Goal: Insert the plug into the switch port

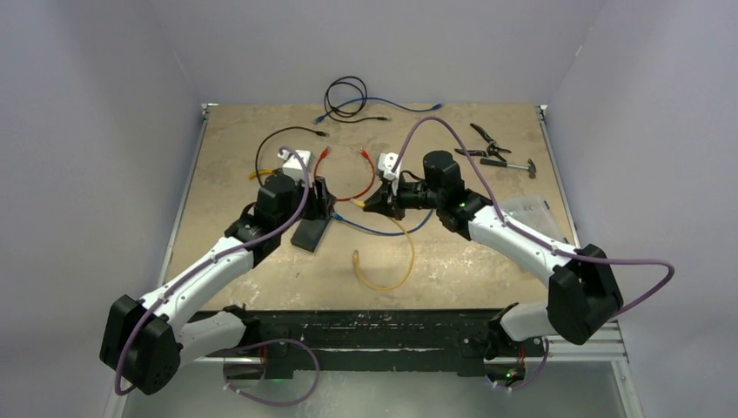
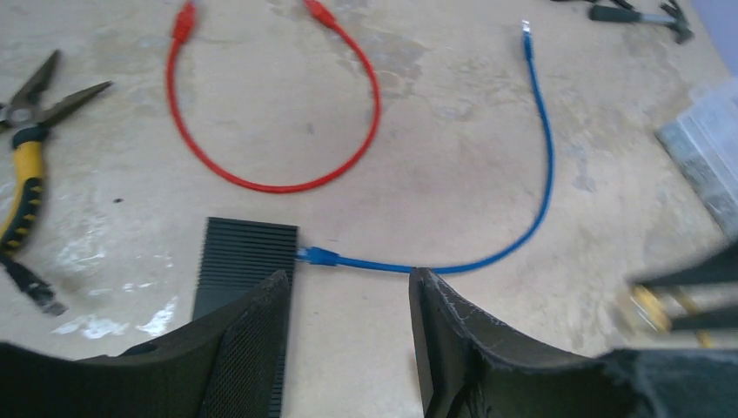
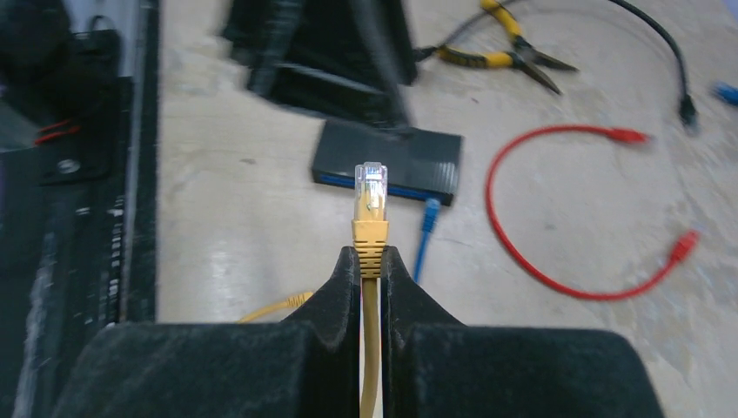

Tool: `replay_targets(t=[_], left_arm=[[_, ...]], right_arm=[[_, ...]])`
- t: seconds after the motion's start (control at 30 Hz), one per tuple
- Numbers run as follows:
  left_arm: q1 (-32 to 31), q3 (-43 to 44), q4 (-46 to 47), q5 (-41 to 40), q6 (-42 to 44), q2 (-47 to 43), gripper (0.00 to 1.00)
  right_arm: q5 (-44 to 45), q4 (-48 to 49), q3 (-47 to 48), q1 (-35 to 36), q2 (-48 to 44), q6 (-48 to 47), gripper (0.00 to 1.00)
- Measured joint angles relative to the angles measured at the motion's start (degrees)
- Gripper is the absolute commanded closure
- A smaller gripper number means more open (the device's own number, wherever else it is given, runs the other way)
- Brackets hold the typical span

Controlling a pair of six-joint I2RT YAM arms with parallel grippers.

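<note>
The switch (image 1: 311, 233) is a flat black ribbed box lying on the table. A blue cable's plug (image 2: 318, 256) sits at the edge of the switch (image 2: 248, 252), in or against a port. Just behind it my left gripper (image 2: 348, 287) stands open, with nothing between its fingers (image 2: 435, 305). My right gripper (image 3: 371, 257) is shut on the yellow cable just behind its plug (image 3: 371, 196). That clear-tipped plug points at the port side of the switch (image 3: 392, 157), a short way off. From above, the right gripper (image 1: 370, 206) hovers right of the left gripper (image 1: 320, 202).
A red cable (image 2: 278, 183) loops beyond the switch, and yellow-handled pliers (image 2: 26, 174) lie to its left. The yellow cable's slack (image 1: 387, 261) curls on the table in front. Black pliers and a small hammer (image 1: 492, 152) lie back right, a plastic box (image 1: 526, 209) beside the right arm.
</note>
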Motion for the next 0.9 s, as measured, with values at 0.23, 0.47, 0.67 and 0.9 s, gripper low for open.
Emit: replay_targets(t=[0.23, 0.47, 0.67, 0.9], left_arm=[[11.0, 2.0, -3.9, -1.1, -1.1, 6.8, 0.47], [12.5, 6.7, -8.5, 0.3, -1.0, 18.6, 0.47], [16.4, 9.1, -9.6, 5.6, -1.0, 25.0, 0.47], [22.9, 11.0, -8.7, 14.8, -2.0, 32.5, 0.47]], right_arm=[[-8.1, -8.1, 3.5, 2.1, -0.6, -3.6, 1.00], [1.2, -4.8, 0.5, 2.4, 2.5, -4.0, 1.00], [12.8, 2.4, -3.5, 6.9, 8.3, -4.1, 1.00], [23.6, 9.4, -4.9, 12.6, 13.0, -4.5, 1.00]])
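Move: The black switch sits about 1 cm ahead of the left hand, 3 cm to its left and 16 cm below. From the left hand, a black cable's plug is roughly 8 cm ahead and 12 cm left; the red cable's bend 10 cm ahead and 4 cm right. From the right hand, holding a yellow plug, the switch is about 4 cm ahead, 14 cm left and 20 cm down; the blue plug 7 cm ahead, 7 cm left; the loose yellow plug 6 cm back, 3 cm left. Swing the left gripper left and forward, then sink it about 14 cm to the switch's far end, tipping the fingers some 30 degrees down, still half open. Keep the yellow plug pinched in the right gripper: ease back about 4 cm and return forward while lowering it, then edge left towards the port side beside the blue plug, pointing slightly further down. ##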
